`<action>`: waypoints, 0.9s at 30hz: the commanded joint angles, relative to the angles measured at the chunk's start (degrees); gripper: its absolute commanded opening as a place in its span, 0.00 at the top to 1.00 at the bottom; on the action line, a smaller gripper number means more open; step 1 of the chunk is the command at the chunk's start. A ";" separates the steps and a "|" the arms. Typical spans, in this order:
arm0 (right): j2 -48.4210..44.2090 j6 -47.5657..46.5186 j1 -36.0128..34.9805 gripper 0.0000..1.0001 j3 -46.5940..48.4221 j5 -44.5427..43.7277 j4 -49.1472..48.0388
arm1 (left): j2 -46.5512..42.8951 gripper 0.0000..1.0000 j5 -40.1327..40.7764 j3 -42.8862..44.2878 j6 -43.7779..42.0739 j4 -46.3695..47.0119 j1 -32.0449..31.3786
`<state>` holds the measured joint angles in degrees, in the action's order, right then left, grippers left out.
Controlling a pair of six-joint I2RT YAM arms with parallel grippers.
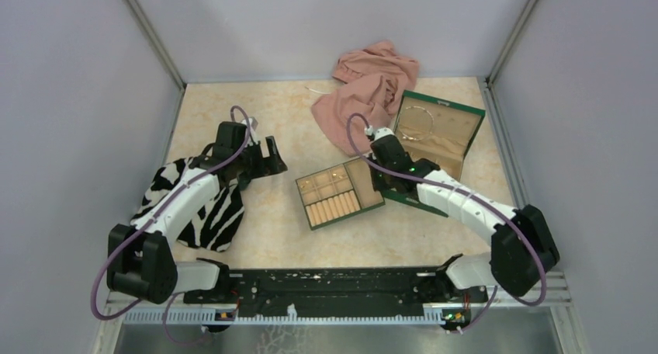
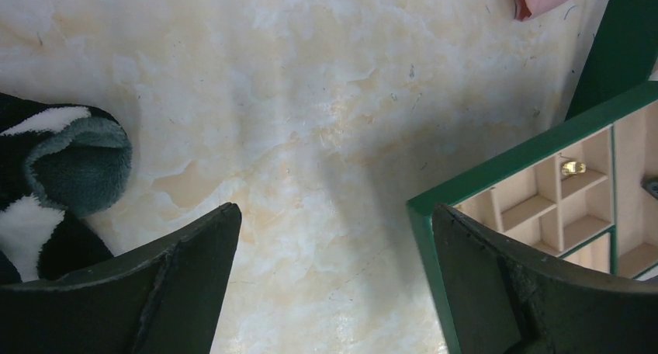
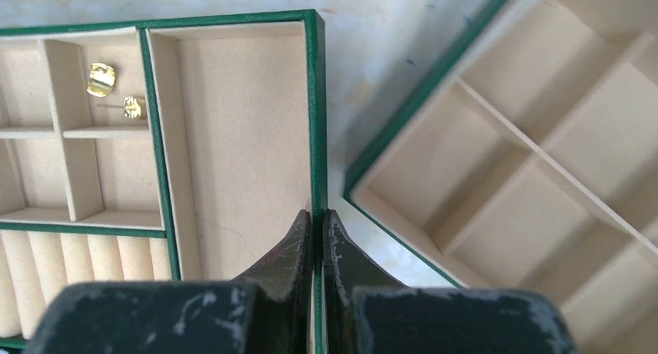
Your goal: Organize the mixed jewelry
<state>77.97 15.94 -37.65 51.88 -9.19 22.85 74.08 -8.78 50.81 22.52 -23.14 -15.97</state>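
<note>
A thin silvery chain necklace [image 1: 419,123] lies in a loop on the inside of the open lid of the green compartment box [image 1: 439,129]. Two small gold pieces [image 3: 102,79] sit in a back compartment of the green-edged slotted tray [image 3: 233,20]; one also shows in the left wrist view [image 2: 573,167]. My right gripper [image 3: 316,214] is shut on the tray's right wall [image 3: 313,113], one finger inside the long compartment and one outside. My left gripper [image 2: 334,214] is open and empty above bare table, just left of the tray's corner [image 2: 496,171].
The tray [image 1: 339,192] is held up over mid-table, the box base [image 3: 543,175] right beside it. A zebra-patterned cloth [image 1: 194,203] lies under the left arm, its edge close to the left finger [image 2: 54,160]. A pink cloth [image 1: 368,90] lies at the back.
</note>
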 commanded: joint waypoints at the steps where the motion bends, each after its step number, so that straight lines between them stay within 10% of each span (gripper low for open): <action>1: -8.91 4.56 4.73 1.00 2.65 -1.51 6.24 | -0.42 0.01 0.48 2.55 -1.17 0.87 0.15; 27: -30.40 10.18 27.79 1.00 -10.42 -14.73 12.99 | 2.79 0.01 -2.20 2.13 -1.35 3.62 0.15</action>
<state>49.30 25.65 -11.07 42.33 -22.63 42.13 76.25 -10.52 51.62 22.15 -21.26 -15.97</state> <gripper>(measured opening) 0.017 0.987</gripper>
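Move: The right hand already holds the tray by its right wall, raised, with the tray's middle some 10 cm to its left and slightly nearer. The green box's open base is centred about 14 cm to the hand's right, 3 cm farther out and 7 cm below; its propped lid stands about 17 cm ahead and 17 cm right. The pink cloth is some 25 cm ahead. From the left hand, the base lies about 42 cm right and 6 cm back. Still pinching the tray's right wall, the right hand carries it about 20 cm to the right, drawing back some 5 cm, to bring it over the green box's base. It rises about 6 cm on the way, then sinks half of that again, while the wrist turns roughly 40 degrees clockwise. The fingers stay shut. ##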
